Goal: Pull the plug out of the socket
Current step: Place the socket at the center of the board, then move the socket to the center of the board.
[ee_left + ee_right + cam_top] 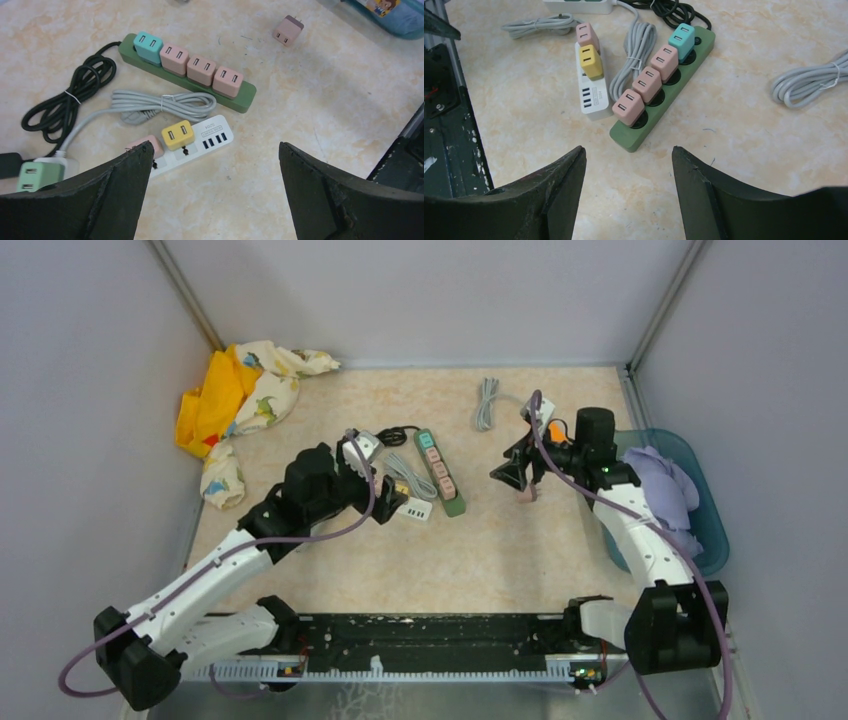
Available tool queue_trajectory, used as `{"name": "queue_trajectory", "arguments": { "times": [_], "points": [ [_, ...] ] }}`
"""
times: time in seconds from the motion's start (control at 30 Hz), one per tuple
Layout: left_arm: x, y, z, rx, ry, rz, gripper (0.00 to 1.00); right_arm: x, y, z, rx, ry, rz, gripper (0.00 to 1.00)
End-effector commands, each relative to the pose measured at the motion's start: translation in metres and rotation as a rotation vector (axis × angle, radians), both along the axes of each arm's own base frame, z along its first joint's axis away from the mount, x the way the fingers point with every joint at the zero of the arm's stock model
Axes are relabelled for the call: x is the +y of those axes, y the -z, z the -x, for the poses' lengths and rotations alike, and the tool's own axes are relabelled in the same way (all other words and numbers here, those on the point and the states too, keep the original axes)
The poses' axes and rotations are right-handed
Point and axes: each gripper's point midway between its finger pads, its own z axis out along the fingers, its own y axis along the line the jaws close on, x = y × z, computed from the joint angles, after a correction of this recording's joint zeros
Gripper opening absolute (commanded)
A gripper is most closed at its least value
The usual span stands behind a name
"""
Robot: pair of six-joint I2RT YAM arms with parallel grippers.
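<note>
A green power strip [455, 506] lies mid-table with a teal plug [147, 46] and three pink plugs [201, 69] in its sockets. It also shows in the right wrist view [634, 140]. Beside it lies a white power strip [212, 140] holding a yellow plug [177, 135] and a pink plug [586, 35]. A loose pink plug [288, 30] lies on the table near my right gripper. My left gripper [392, 502] is open and empty high above the table near the white strip. My right gripper [512, 478] is open and empty, to the right of the green strip's near end.
A coiled black cable [70, 100] and a tied grey cable [160, 105] lie by the strips. Another grey cable bundle [486, 402] lies at the back. A yellow patterned cloth [240, 390] is back left. A teal bin [712, 530] with purple cloth stands at right.
</note>
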Motion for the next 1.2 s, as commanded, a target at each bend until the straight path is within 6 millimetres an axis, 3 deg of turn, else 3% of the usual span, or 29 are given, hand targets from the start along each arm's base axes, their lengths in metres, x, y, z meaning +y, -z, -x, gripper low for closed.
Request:
{"name": "queue_trajectory", "arguments": {
  "times": [0.0,0.17,0.37,0.57,0.7,1.07,1.17],
  "points": [
    [0.003,-0.009,-0.009,-0.085,0.067,-0.148,1.00,0.006,-0.018,0.004,-0.106,-0.053,-0.049,0.64],
    [0.006,-0.006,-0.017,-0.157,0.149,-0.306,1.00,0.004,-0.014,0.008,-0.134,-0.059,-0.026,0.64],
    [0.018,0.027,-0.021,-0.228,0.290,-0.554,1.00,0.003,-0.013,0.011,-0.157,-0.067,-0.006,0.64],
    [0.021,0.056,-0.027,-0.268,0.400,-0.629,1.00,0.001,-0.012,0.013,-0.175,-0.076,0.017,0.64],
    [0.028,0.073,-0.034,-0.199,0.476,-0.633,1.00,-0.001,-0.007,0.011,-0.177,-0.068,0.042,0.64],
    [0.039,0.065,-0.076,-0.260,0.603,-0.640,1.00,0.001,0.003,0.014,-0.141,-0.111,0.047,0.64],
    [0.041,0.077,-0.085,-0.201,0.636,-0.630,0.99,0.002,0.003,0.015,-0.136,-0.122,0.046,0.64]
  ]
}}
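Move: The black cord coil, apparently ahead on the left hand's way, lies about 16 cm ahead of this hand and 3 cm to its left, some 20 cm below. The green socket is about 10 cm ahead and 11 cm right, the grey coil roughly 9 cm ahead and 3 cm right, and the white socket with the yellow plug just 3 cm ahead and 1 cm right. From the right hand the black cord lies about 13 cm ahead and 29 cm left. Forward about 8 cm towards the black cord and 5 cm left, the left hand crosses over the white socket, sinking some 9 cm before lifting slightly at the end. Its left side rolls up nearly 40 degrees as it turns clockwise and its fingers, wide open and empty, tip farther down. The right hand eases about 2 cm back and down, its opening unchanged. ##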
